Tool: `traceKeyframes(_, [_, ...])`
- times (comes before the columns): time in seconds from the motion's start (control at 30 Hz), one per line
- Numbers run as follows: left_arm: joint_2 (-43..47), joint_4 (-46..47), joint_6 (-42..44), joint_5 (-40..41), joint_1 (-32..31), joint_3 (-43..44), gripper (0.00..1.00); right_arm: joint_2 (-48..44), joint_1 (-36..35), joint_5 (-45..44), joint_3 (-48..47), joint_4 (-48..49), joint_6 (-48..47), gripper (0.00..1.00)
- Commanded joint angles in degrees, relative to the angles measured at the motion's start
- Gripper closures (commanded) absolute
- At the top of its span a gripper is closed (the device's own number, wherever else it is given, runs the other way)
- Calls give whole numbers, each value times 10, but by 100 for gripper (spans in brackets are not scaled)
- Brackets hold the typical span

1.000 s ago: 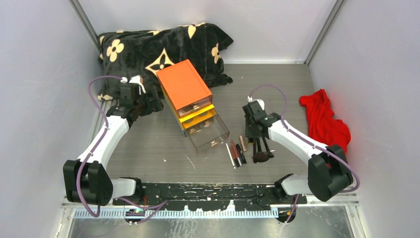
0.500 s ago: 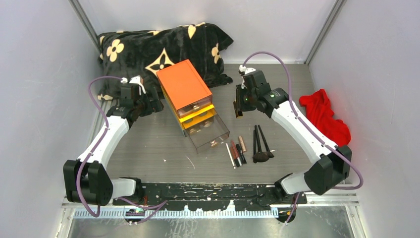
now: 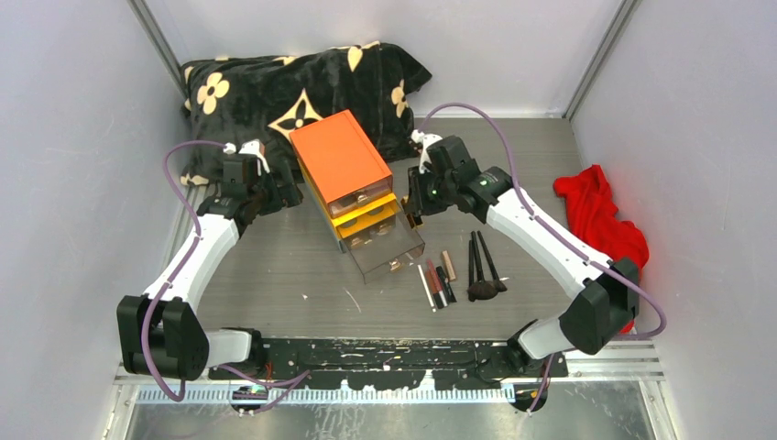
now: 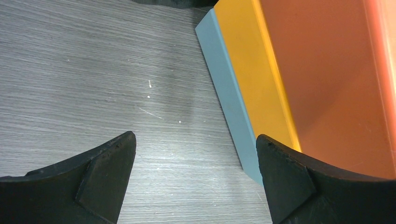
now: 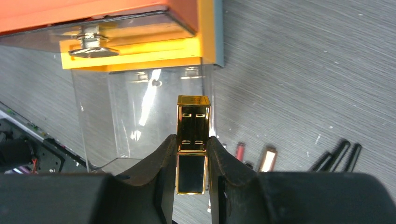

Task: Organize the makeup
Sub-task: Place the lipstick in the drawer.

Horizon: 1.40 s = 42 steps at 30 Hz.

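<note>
My right gripper [image 3: 414, 205] [image 5: 192, 140] is shut on a gold and black tube [image 5: 193, 122] that points down from its fingers. It hangs over the right edge of the pulled-out clear drawer [image 3: 385, 246] [image 5: 140, 116] of the orange-topped box [image 3: 341, 156]. Several thin tubes [image 3: 438, 282] [image 5: 267, 158] and slim black brushes [image 3: 482, 270] [image 5: 341, 154] lie in a row on the table to the right of the drawer. My left gripper [image 3: 279, 194] [image 4: 196, 140] stands open well above the table, right against the box's left side [image 4: 243, 93], with nothing between its fingers.
A black cloth with cream flowers [image 3: 293, 82] lies bunched at the back behind the box. At the right wall sits a red cloth [image 3: 600, 220]. White walls close in the table on three sides.
My right gripper rose from the row of makeup with the gold and black tube and carried it left to the open drawer. The left arm has not moved.
</note>
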<state>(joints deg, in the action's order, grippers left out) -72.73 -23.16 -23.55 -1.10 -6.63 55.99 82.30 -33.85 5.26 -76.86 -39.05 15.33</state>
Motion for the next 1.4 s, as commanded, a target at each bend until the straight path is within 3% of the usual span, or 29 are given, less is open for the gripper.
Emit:
traceKeyframes(0.0, [10, 24, 4, -2, -2, 3, 0, 10, -34, -9, -23, 36, 2, 99])
traceKeyframes(0.27, [11, 24, 5, -2, -1, 1, 0, 21, -66, -31, -5, 43, 10, 98])
traceKeyframes(0.6, [11, 25, 7, 0, -1, -2, 0, 31, -79, -69, 25, 47, 10, 86])
traceKeyframes(1.03, [10, 25, 10, 0, -1, -2, 0, 44, -98, -92, 44, 46, 10, 85])
traceKeyframes(1.13, [11, 24, 10, 0, -1, -2, 0, 45, -100, -101, 47, 44, 13, 65])
traceKeyframes(1.37, [14, 22, 11, 4, -1, 0, 0, 42, -100, -107, 54, 48, 13, 43])
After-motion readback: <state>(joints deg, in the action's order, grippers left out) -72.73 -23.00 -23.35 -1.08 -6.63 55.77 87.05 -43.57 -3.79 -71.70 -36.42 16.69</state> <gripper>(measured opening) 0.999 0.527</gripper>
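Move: The right hand already holds the gold lipstick. The middle of the clear open drawer lies about 6 cm to its left, 3 cm back and 11 cm below. The cabinet's middle is some 12 cm ahead and 14 cm left; the copper tube on the table is about 6 cm back and 9 cm right, 17 cm down. From the idle left hand the drawer is roughly 20 cm right and 8 cm back, 6 cm below. The right hand sinks 6 cm over the open drawer, easing 3 cm left and back, then releases the lipstick. ##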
